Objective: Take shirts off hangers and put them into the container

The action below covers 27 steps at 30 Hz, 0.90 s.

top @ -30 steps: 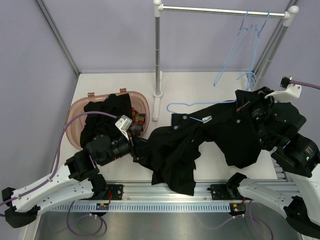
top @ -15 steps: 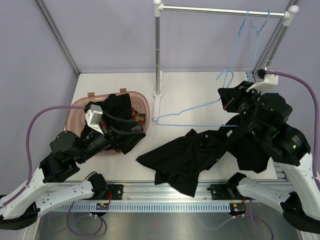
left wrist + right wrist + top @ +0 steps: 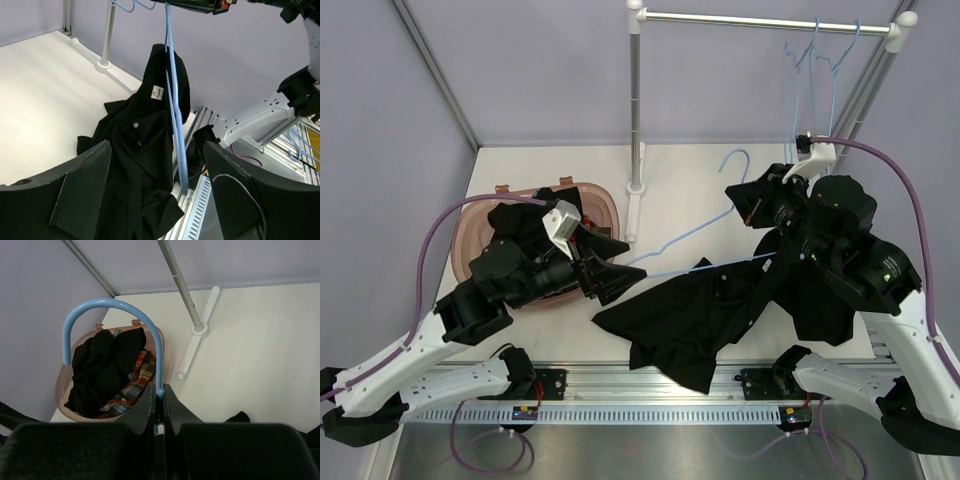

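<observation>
A black shirt (image 3: 692,308) sprawls on the table between the arms, its collar end clear of a light-blue hanger (image 3: 692,232). My right gripper (image 3: 740,200) is shut on that hanger's hook neck (image 3: 159,386) and holds it above the table. My left gripper (image 3: 610,268) hovers open beside the right rim of the pinkish container (image 3: 470,222); the hanger's end sits between its fingers (image 3: 82,190). In the left wrist view the black shirt (image 3: 142,150) and the hanger (image 3: 176,125) lie ahead. The container (image 3: 64,401) holds a black shirt (image 3: 100,365) and a plaid shirt (image 3: 134,382).
A white-and-metal rail (image 3: 760,20) stands at the back, its pole (image 3: 635,100) and foot (image 3: 632,210) just right of the container. Two bare light-blue hangers (image 3: 817,75) hang at the rail's right end. A metal mounting rail (image 3: 660,385) runs along the near edge.
My left gripper opened, let go of the black shirt and rose. The right gripper moved the hanger toward the left gripper, clear of the shirt's collar end.
</observation>
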### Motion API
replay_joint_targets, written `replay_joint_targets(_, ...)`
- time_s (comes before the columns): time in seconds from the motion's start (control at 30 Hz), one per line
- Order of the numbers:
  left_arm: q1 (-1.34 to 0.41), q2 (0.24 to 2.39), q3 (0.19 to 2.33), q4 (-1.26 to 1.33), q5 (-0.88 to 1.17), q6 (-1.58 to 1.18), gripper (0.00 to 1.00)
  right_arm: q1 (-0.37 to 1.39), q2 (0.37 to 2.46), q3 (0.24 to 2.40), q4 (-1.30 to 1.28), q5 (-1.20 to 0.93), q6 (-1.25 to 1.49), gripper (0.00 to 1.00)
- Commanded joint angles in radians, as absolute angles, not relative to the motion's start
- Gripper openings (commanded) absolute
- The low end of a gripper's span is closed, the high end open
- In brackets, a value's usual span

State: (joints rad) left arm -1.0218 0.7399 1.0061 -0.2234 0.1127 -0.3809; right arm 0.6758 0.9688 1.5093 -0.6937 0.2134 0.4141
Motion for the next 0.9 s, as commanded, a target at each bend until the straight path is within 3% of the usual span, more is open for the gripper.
replay_joint_targets(0.0,-1.02,0.758,1.037,-0.146,0.167,-0.365,0.77,0.67,0.994,1.548,-0.67,0.144,0.399,0.0)
replay_joint_targets(0.07,-1.02,0.773,1.045,-0.153,0.183,-0.367,0.31,0.67,1.006,1.563,-0.681,0.126,0.39,0.0)
replay_joint_targets(0.1,-1.02,0.788,1.058,-0.17,0.169,-0.374,0.0,0.67,1.018,1.581,-0.689,0.1,0.376,0.12)
replay_joint_targets(0.13,-1.02,0.788,1.065,-0.181,0.161,-0.377,0.0,0.67,1.022,1.589,-0.695,0.086,0.367,0.36)
replay_joint_targets(0.17,-1.022,0.788,1.071,-0.195,0.138,-0.382,0.0,0.67,1.022,1.594,-0.709,0.078,0.361,0.68)
replay_joint_targets(0.2,-1.02,0.773,1.077,-0.24,0.1,-0.396,0.0,0.67,1.009,1.594,-0.713,0.069,0.353,0.93)
replay_joint_targets(0.23,-1.02,0.767,1.101,-0.277,0.009,-0.411,0.0,0.67,0.999,1.589,-0.713,0.068,0.344,0.99)
replay_joint_targets(0.37,-1.02,0.759,1.21,-0.469,-0.089,-0.4,0.0,0.67,0.913,1.56,-0.721,0.106,0.331,0.99)
replay_joint_targets(0.53,-1.02,0.758,1.331,-0.659,-0.1,-0.416,0.0,0.67,0.821,1.517,-0.782,0.008,0.316,0.99)
replay_joint_targets(0.87,-1.02,0.71,1.467,-0.822,0.09,-0.518,0.0,0.67,0.678,1.358,-0.805,-0.241,0.256,0.98)
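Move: The hanger's left end is already between the left hand's open fingers, about 1 cm back and 1 cm right of the hand point. The black shirt lies some 22 cm right, 9 cm ahead and 35 cm below; the container is about 27 cm left, 30 cm ahead and 35 cm below. The right hand grips the hanger's neck, with that left end some 20 cm to its left, 12 cm back and 5 cm lower. The hanger changes hands: its left end is pinched as the left fingers shut on it, and only then do the right fingers spring wide open and let go of the neck. The left hand carries the hanger about 8 cm left, rising some 6 cm, away from the shirt; the right hand, after a 2 cm nudge left, draws back about 10 cm, turning some 20 degrees counter-clockwise, up a little and then down. ##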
